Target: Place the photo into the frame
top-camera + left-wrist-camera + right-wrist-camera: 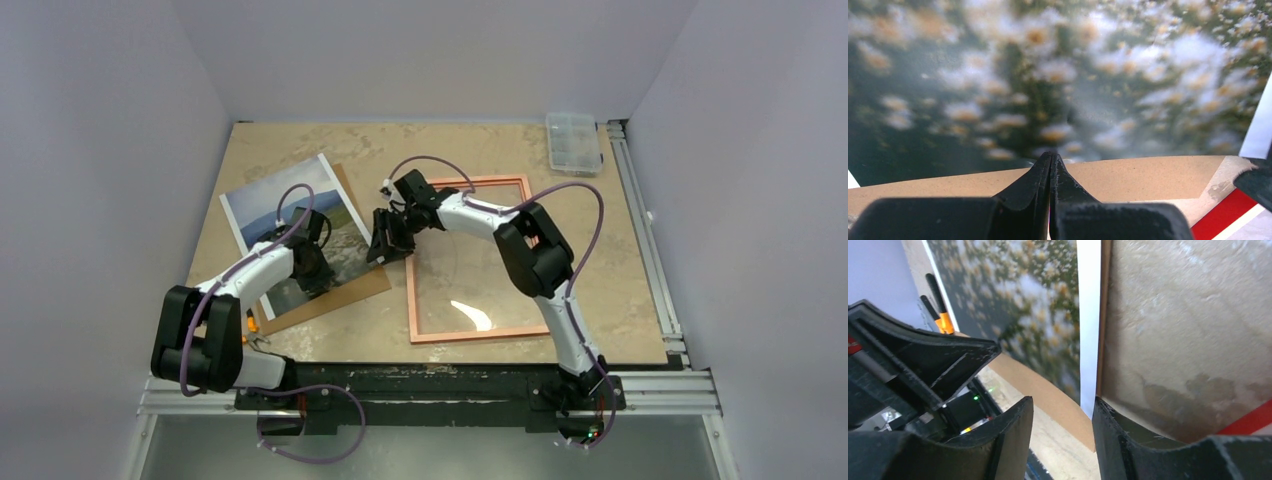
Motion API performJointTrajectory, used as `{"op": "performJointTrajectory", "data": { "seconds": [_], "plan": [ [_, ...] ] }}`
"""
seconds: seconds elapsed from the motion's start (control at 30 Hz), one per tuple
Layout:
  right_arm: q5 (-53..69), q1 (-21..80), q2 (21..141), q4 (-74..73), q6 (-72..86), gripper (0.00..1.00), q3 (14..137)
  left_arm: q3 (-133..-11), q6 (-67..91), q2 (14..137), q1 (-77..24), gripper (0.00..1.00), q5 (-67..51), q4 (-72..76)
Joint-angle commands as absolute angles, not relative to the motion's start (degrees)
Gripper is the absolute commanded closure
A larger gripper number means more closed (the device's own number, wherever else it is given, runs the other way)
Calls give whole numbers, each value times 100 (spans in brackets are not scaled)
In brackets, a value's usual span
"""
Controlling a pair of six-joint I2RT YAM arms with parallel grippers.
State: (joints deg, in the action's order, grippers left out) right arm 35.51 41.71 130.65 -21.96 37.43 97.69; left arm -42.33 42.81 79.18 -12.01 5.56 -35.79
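The photo [280, 205], a landscape print with a white border, lies on a brown backing board [350, 285] at the left. My left gripper [318, 275] is shut and rests tip-down on the photo's near part; in the left wrist view its closed tips [1050, 159] hold nothing, with the blurred photo [1048, 75] beyond them. My right gripper [385, 248] is at the photo's right corner. Its jaws [1063, 410] are open, with the corner of the white border [1088, 340] against the right finger and the board's corner [1043, 395] in the gap. The frame [415, 300] lies flat at the right.
A clear plastic box [573, 141] sits at the back right corner beside the aluminium rail [640, 230]. The left arm's black gripper body [923, 355] is close to my right fingers. A red strip [1248, 422] of the frame's edge shows near the corner.
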Motion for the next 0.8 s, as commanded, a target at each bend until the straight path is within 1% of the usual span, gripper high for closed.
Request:
{"op": "performJointTrajectory", "data": {
  "seconds": [0.0,0.1,0.23,0.27,0.33,0.43,0.5,0.53,0.73,0.77],
  "plan": [
    [3874,4231,12452,-1571,4089,57,9557,-4254,4219,7950,-1160,100,537,-3548],
    [3906,4236,12479,-1377,4217,65,9480,-4254,4211,7954,-1160,100,530,-3541],
    [3965,4235,12516,-1056,4432,67,9329,-4247,4203,7947,-1160,100,521,-3541],
    [3961,4236,12538,-1002,4472,69,9307,-4245,4201,7941,-1160,100,519,-3538],
    [3870,4236,12571,-978,4500,79,9263,-4239,4201,7937,-1160,100,496,-3524],
    [3614,4205,12483,-1084,4391,100,9172,-4200,4146,7852,-1160,100,326,-3413],
    [3339,4166,12274,-1192,4255,100,9090,-4154,4087,7660,-1160,96,115,-3274],
    [3233,4140,12167,-1284,4162,100,9063,-4116,4041,7505,-1167,92,-50,-3141],
    [2725,3943,11344,-2025,3560,100,9146,-4056,4071,6313,-1177,51,-724,-2883],
    [2623,3896,11164,-2178,3454,100,9180,-4072,4108,6145,-1178,46,-803,-2885]
  ]
}}
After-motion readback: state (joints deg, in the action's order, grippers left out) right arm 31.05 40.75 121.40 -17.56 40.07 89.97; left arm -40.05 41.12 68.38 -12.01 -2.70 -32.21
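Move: The photo's right-hand near corner lies almost at the right hand's parted fingertips, about 1 cm to the left and 1 cm below. From that hand, the frame's left bar is some 6 cm to the right, level ahead, and the cardboard's near right corner is about 4 cm back and 2 cm right. From the left hand, resting on the photo's near edge, the photo corner is roughly 13 cm right and 6 cm ahead; the pliers lie 14 cm left and 7 cm back. The right fingers close and pinch the photo's corner while the hand rises some 3 cm, dips, then lifts again to about 4 cm, finally easing right towards the frame. The left hand keeps its shut fingertips on the photo's near edge, then comes free late: up about 4 cm and some 3 cm right, fingers opening nearly halfway, tilting slightly. ##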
